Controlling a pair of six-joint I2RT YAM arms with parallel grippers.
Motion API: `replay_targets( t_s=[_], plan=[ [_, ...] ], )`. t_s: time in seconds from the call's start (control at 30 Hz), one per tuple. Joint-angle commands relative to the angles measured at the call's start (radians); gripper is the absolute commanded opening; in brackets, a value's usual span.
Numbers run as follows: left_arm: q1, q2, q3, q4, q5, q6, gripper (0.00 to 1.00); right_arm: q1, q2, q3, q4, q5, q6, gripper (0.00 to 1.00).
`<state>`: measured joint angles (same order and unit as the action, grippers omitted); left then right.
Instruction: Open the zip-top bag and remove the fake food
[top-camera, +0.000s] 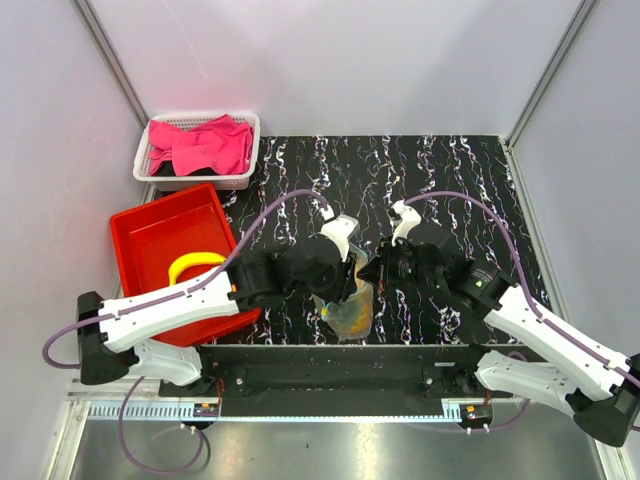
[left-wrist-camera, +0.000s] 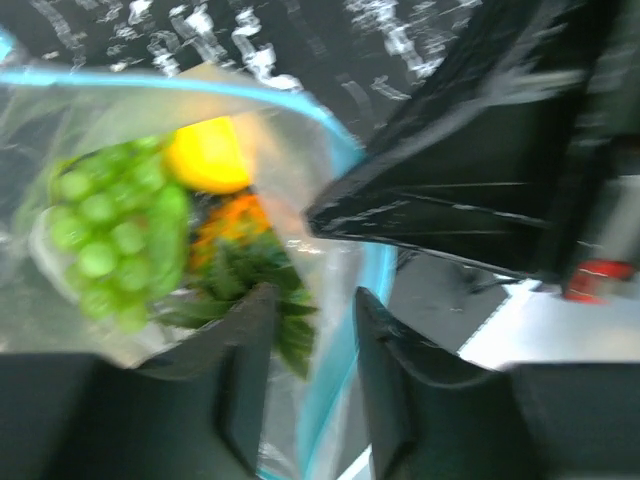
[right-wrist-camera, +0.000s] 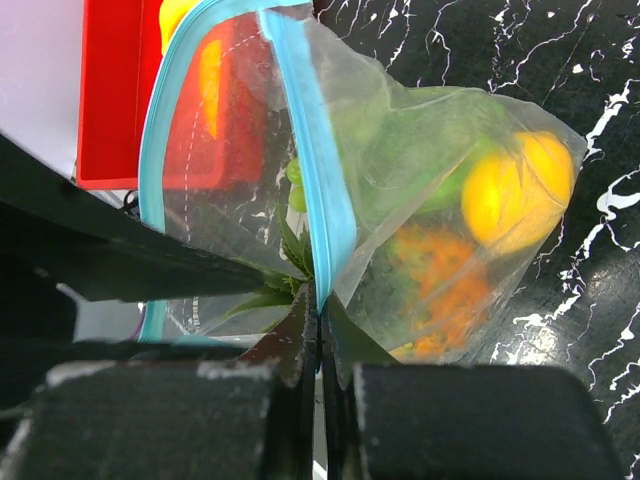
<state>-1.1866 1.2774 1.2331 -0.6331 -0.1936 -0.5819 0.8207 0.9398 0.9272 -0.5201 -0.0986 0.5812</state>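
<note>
The clear zip-top bag (top-camera: 351, 308) hangs between my two grippers at the table's near edge, its light blue zip strip (right-wrist-camera: 312, 170) parted into a wide loop. My right gripper (right-wrist-camera: 320, 297) is shut on one side of that strip. The jaws of my left gripper (left-wrist-camera: 313, 296) stand narrowly apart, with the other side of the strip (left-wrist-camera: 335, 390) running down the gap between them. The fake food lies inside the bag: green grapes (left-wrist-camera: 110, 230), a yellow fruit (right-wrist-camera: 515, 190), a bumpy orange piece (right-wrist-camera: 440, 285) and dark green leaves (left-wrist-camera: 250, 275).
A red bin (top-camera: 165, 235) holding a yellow banana (top-camera: 195, 265) stands on the left, close to my left arm. Behind it sits a white basket (top-camera: 190, 182) with pink cloth (top-camera: 205, 145). White walls enclose the black marbled table (top-camera: 450, 180).
</note>
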Motion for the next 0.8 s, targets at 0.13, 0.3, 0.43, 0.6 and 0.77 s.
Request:
replay_targets(
  t_s=[0.13,0.3,0.43,0.6,0.77],
  plan=[
    [-0.004,0.017,0.062,-0.059,-0.138,-0.010,0.37,0.001,-0.039,0.019,0.025,-0.024,0.002,0.00],
    [-0.004,0.049,0.072,-0.068,-0.106,-0.012,0.41,0.003,-0.036,0.022,0.025,-0.023,-0.003,0.00],
    [-0.004,0.100,0.091,-0.076,-0.044,-0.002,0.54,0.001,-0.033,0.018,0.026,-0.023,-0.006,0.00],
    [-0.002,0.115,0.065,-0.076,-0.044,-0.015,0.60,0.001,-0.033,0.021,0.026,-0.020,-0.012,0.00],
    [-0.004,0.145,0.042,-0.074,-0.043,-0.021,0.59,0.001,-0.026,0.018,0.028,-0.020,-0.017,0.00]
  ],
)
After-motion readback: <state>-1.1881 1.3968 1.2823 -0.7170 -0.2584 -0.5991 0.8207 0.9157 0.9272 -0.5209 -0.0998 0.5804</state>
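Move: The pineapple lies in the open bag roughly 4 cm ahead of the left hand, 3 cm to its right and 7 cm below. The grapes are some 2 cm ahead and 5 cm left of the pineapple; the lemon is about 2 cm farther out and 3 cm right of it. From the right hand, pinching the bag's rim, the pineapple is around 1 cm ahead, 3 cm left and 8 cm below. Left hand sinks about 3.5 cm towards the pineapple's crown, fingers opening wider, while the right keeps pinching the rim. ##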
